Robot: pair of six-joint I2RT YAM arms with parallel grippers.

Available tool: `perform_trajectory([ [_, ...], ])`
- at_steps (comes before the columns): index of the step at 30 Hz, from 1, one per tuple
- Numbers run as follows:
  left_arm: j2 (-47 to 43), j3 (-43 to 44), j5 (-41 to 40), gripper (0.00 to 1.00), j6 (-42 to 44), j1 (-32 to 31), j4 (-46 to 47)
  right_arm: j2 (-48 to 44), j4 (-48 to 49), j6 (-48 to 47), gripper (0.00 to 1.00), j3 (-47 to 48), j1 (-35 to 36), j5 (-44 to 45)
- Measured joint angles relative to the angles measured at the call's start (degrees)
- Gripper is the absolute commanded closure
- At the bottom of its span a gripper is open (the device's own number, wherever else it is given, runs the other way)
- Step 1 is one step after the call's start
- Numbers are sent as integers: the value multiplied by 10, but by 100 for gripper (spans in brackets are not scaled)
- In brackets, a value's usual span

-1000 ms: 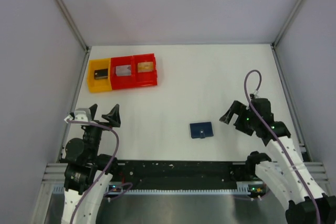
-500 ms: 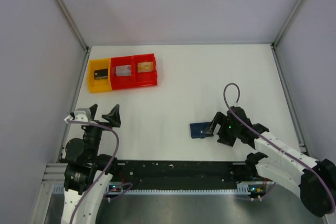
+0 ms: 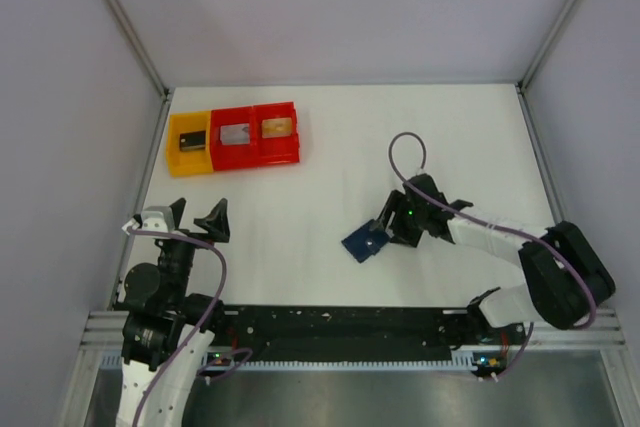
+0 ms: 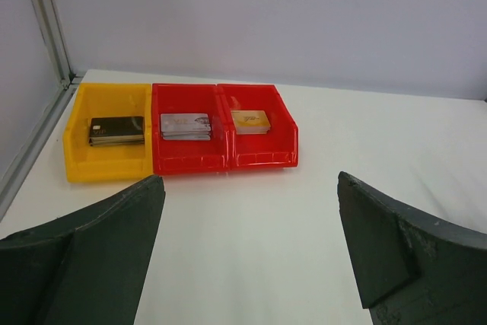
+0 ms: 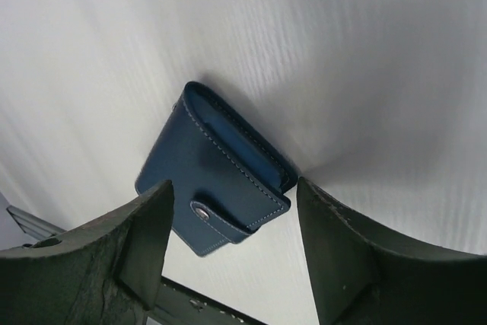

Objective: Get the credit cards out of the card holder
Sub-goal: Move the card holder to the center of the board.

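The card holder [image 3: 363,242] [image 5: 217,180] is a dark navy wallet lying on the white table, turned askew, its clasp tab snapped shut. No credit cards show at the holder. My right gripper [image 3: 386,231] [image 5: 234,188] is low at the holder's right end. Its jaws are open with the holder's clasp end between them, the fingers close to its corners. My left gripper [image 3: 198,215] [image 4: 251,188] hangs wide open over bare table at the near left, far from the holder and holding nothing.
A yellow bin [image 3: 188,160] [image 4: 110,167] and two joined red bins [image 3: 260,155] [image 4: 224,159] stand at the far left, each with a small stack of cards. Walls enclose the table on the left, back and right.
My right arm has swung left and down from the right side to the card holder, and its jaws have narrowed. The holder has shifted left and rotated. The left arm has not moved.
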Motion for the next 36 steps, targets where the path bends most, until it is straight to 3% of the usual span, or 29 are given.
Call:
perform_trajectory([
  [9,1,0,3,1,0,0,0,175,0,-109,35,193,5,-33],
  [16,36,0,35,1,-6,0,1,176,-42,-197,31,256,34,-10],
  [18,49,0,44,1,-8,0,0,152,-72,-218,34,256,54,24],
  [25,97,0,65,1,-15,0,-6,112,-160,-255,58,262,169,144],
  [36,128,2,86,1,-45,0,-19,172,-214,-268,64,289,195,219],
])
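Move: The dark blue card holder lies askew on the table just under the right fingertips, its middle some 3 cm left of that hand, 1 cm back and 2 cm below; its near corner is at one finger. Nothing else stands close: the nearest thing, the red tray with the tan cards, is about 30 cm farther out and 26 cm to the left. From the left hand the holder lies about 30 cm to the right, 2 cm ahead and 26 cm below. Leaving the card holder's open edge, the right hand sweeps forward and left about 7 cm while rising, draws back as far, then sinks with its fingers narrowing to hover over the holder. It turns counter-clockwise some 30 degrees and rolls its left side down. The left hand, open, dips about 5 cm, edging right and forward towards the holder, fingers tipping down. ##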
